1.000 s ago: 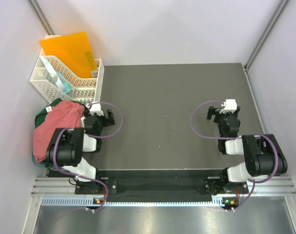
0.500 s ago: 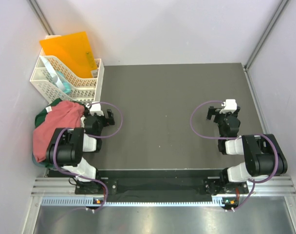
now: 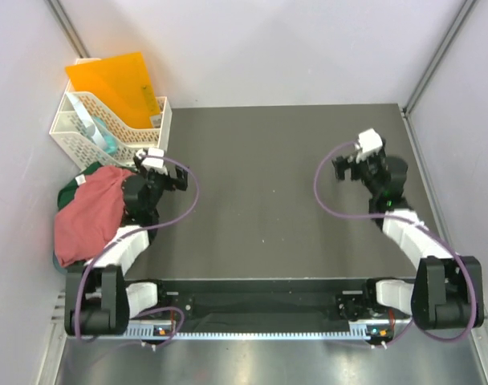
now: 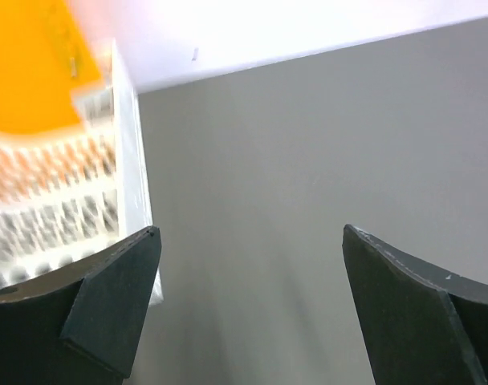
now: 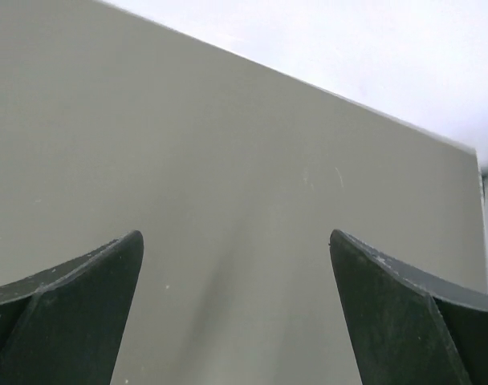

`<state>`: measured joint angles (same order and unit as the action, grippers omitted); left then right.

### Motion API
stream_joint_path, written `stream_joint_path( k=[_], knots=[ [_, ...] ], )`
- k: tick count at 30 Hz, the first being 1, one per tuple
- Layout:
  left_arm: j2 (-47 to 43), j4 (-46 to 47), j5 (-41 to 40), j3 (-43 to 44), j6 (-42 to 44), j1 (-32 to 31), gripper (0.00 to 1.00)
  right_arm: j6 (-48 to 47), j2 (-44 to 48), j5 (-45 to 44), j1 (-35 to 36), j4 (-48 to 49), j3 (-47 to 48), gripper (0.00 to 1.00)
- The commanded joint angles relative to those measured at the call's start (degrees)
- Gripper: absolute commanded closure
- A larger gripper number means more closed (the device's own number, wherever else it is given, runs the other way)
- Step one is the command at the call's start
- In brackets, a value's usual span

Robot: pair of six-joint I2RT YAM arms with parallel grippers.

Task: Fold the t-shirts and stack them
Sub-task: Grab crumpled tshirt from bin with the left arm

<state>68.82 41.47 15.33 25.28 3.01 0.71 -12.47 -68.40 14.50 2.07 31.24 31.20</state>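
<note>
The t-shirts lie crumpled in a heap at the table's left edge. The salmon-pink one is on top, and the dark green one peeks out beneath it at the far side. My left gripper hovers just right of the heap, near the basket's front corner. It is open, with only bare table between its fingers. My right gripper is over the right half of the table, far from the shirts. It is also open and holds nothing. Neither wrist view shows any shirt.
A white plastic basket stands at the back left, also at the left of the left wrist view. An orange folder leans inside it. The dark table mat ends at pale walls at the back and on both sides.
Both arms have unfolded from their tucked pose. The left gripper has shifted up towards the basket, and the right gripper has moved farther back. Both jaws stay wide.
</note>
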Motion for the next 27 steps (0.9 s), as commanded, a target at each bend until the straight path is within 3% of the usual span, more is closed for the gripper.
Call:
stream_joint_path(
  k=[1,3,4,5,7,8,12,15,19,27],
  knots=[
    [-9.7,-30.8,10.5,12.8,13.3,0.2,0.01,-14.3,-0.5,12.0,-0.7,-37.2,22.5,0.0],
    [-10.5,-45.5,9.9,19.2,20.3,0.1,0.01,-14.5,-1.8,8.5,-0.7,-47.3,27.8,0.01],
    [-9.9,-50.9,9.3,25.2,29.2,0.1,0.01,-14.5,-2.8,4.3,-0.7,-50.1,32.6,0.0],
    [-9.5,-62.5,7.6,27.9,34.6,0.0,0.01,-15.5,-3.4,2.0,0.1,-56.1,35.2,0.0],
    [-8.6,-68.0,1.4,32.9,37.4,0.0,0.01,-22.1,-6.9,-3.4,2.3,-64.8,43.8,0.0],
    [-8.4,-70.5,-6.1,33.9,37.5,0.1,0.01,-23.6,-8.4,-5.2,3.7,-72.0,46.2,0.0],
    [-8.4,-75.8,-20.7,34.6,42.8,0.1,0.01,-23.4,-12.3,-9.4,3.9,-80.1,53.4,0.0],
    [-8.9,-78.2,-27.3,32.1,43.3,0.4,0.01,-26.2,-16.0,-10.8,4.7,-84.8,57.9,0.0],
    [-12.7,-76.4,-32.5,25.4,42.8,1.4,0.01,-25.8,-20.1,-10.5,4.7,-87.1,63.4,0.0],
    [-20.2,-68.4,-40.2,14.7,42.5,6.1,0.06,-29.5,-24.0,-10.8,5.7,-87.9,64.3,0.0]
  ],
)
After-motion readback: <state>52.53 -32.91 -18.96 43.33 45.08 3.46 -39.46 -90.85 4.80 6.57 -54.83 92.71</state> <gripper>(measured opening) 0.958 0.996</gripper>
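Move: The red t-shirt, heaped in the bin, has its middle roughly 18 cm to the left of the left hand, 14 cm back and 12 cm lower. The green t-shirt poking out from under it shows some 22 cm left and 9 cm back of that hand, and the white basket sits about 12 cm left and 10 cm ahead. From the right hand the red t-shirt is far off, about 70 cm left and 14 cm back. Fingers kept open and empty, the left hand first lifts about 11 cm, then swings left and back towards the red t-shirt in the bin while sinking again, ending some 14 cm left and 13 cm back, rolled left side up by about 50 degrees and tipped down some 40, so that the open fingers face the cloth; a touch can't be made out. The right hand, open over bare table, rises about 10 cm and sinks most of the way back, tipping down some 40 degrees with its left side dropping. ##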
